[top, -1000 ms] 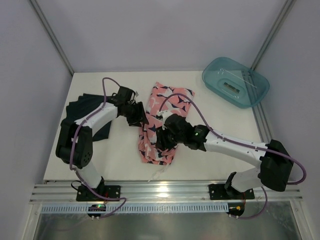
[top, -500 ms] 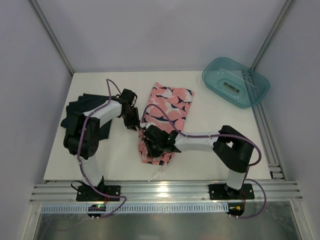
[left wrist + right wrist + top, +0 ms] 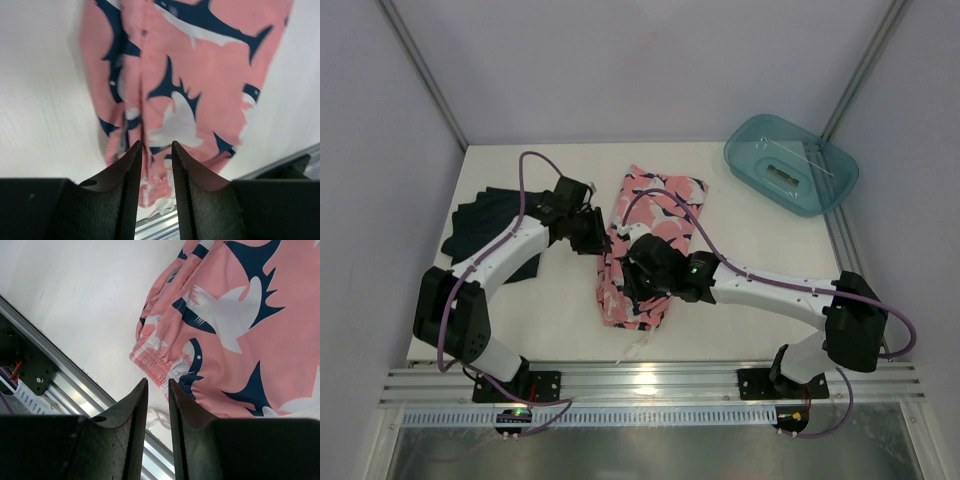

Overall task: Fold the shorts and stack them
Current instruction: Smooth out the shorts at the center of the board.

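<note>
The salmon pink shorts (image 3: pixel 662 205) with navy and white shark shapes lie folded lengthwise in the middle of the table (image 3: pixel 560 310), waistband toward the near edge. The plain dark shorts (image 3: pixel 485 225) lie folded at the left. My left gripper (image 3: pixel 599 238) hovers at the pink shorts' left edge. In the left wrist view it (image 3: pixel 156 146) stands narrowly open, with the pink shorts (image 3: pixel 200 75) below and nothing between its fingers. My right gripper (image 3: pixel 636 282) hangs over the lower half. In the right wrist view it (image 3: pixel 158 382) is narrowly open and empty above the elastic waistband (image 3: pixel 160 362).
A translucent teal tub (image 3: pixel 790 165) sits at the back right corner. A white drawstring (image 3: pixel 638 345) trails from the waistband toward the aluminium rail (image 3: pixel 650 385) along the near edge. White enclosure walls and metal posts border the table.
Both grippers' jaws have narrowed. The right arm's elbow swung inward and out again, its gripper staying over the lower pink shorts. The left gripper shifted slightly at the shorts' left edge.
</note>
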Controlling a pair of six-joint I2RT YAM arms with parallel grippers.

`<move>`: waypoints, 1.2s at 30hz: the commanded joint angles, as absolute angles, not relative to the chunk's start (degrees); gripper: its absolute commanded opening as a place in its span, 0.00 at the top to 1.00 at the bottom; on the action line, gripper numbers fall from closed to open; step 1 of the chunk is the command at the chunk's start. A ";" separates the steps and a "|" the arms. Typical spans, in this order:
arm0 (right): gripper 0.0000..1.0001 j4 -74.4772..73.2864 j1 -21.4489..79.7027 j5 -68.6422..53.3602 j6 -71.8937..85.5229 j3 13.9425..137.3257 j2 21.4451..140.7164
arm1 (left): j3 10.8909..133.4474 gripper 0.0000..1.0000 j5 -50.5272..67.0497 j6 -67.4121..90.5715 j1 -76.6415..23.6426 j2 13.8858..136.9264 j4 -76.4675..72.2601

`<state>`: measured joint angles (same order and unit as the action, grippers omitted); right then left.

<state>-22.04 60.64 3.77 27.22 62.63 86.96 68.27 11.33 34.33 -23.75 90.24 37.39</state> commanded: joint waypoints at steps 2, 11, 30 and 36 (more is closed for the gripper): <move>0.73 -23.65 60.91 4.75 29.26 57.76 82.80 | 61.80 0.69 19.15 37.69 -27.32 86.75 30.77; 0.75 -18.63 60.91 4.48 30.59 50.01 88.06 | 55.29 0.71 13.89 38.93 -28.21 93.78 28.65; 0.75 -22.61 60.91 7.65 28.13 55.46 84.72 | 51.87 0.39 12.57 39.54 -28.30 77.17 35.17; 0.75 -19.52 60.91 7.03 29.70 53.97 89.56 | 39.83 0.39 16.08 44.64 -28.65 73.83 25.50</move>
<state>-22.79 60.64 6.70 29.10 54.19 87.96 43.27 13.32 41.21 -28.40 75.85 31.53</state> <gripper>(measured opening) 0.251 0.610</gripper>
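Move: Both hands hover about 9 cm above the pink shorts. From the left hand, their near left corner lies some 14 cm back and 1 cm to the left, their middle about 2 cm ahead and 10 cm to the right, and the folded dark shorts roughly 25 cm to the left and 6 cm ahead. From the right hand, the near right corner lies about 6 cm back and 6 cm to the right, the shorts' middle some 13 cm ahead and 4 cm to the right. Down and back go both hands in patting strokes: the left dips about 9 cm beside the shorts' left edge, rises clear, opens wider, then heads down and back again towards the near left corner. The right, fingers kept nearly shut, sinks about 9 cm and shifts 5 cm right onto the near part, stays low while easing right, lifts halfway and starts down again towards the near right corner. ##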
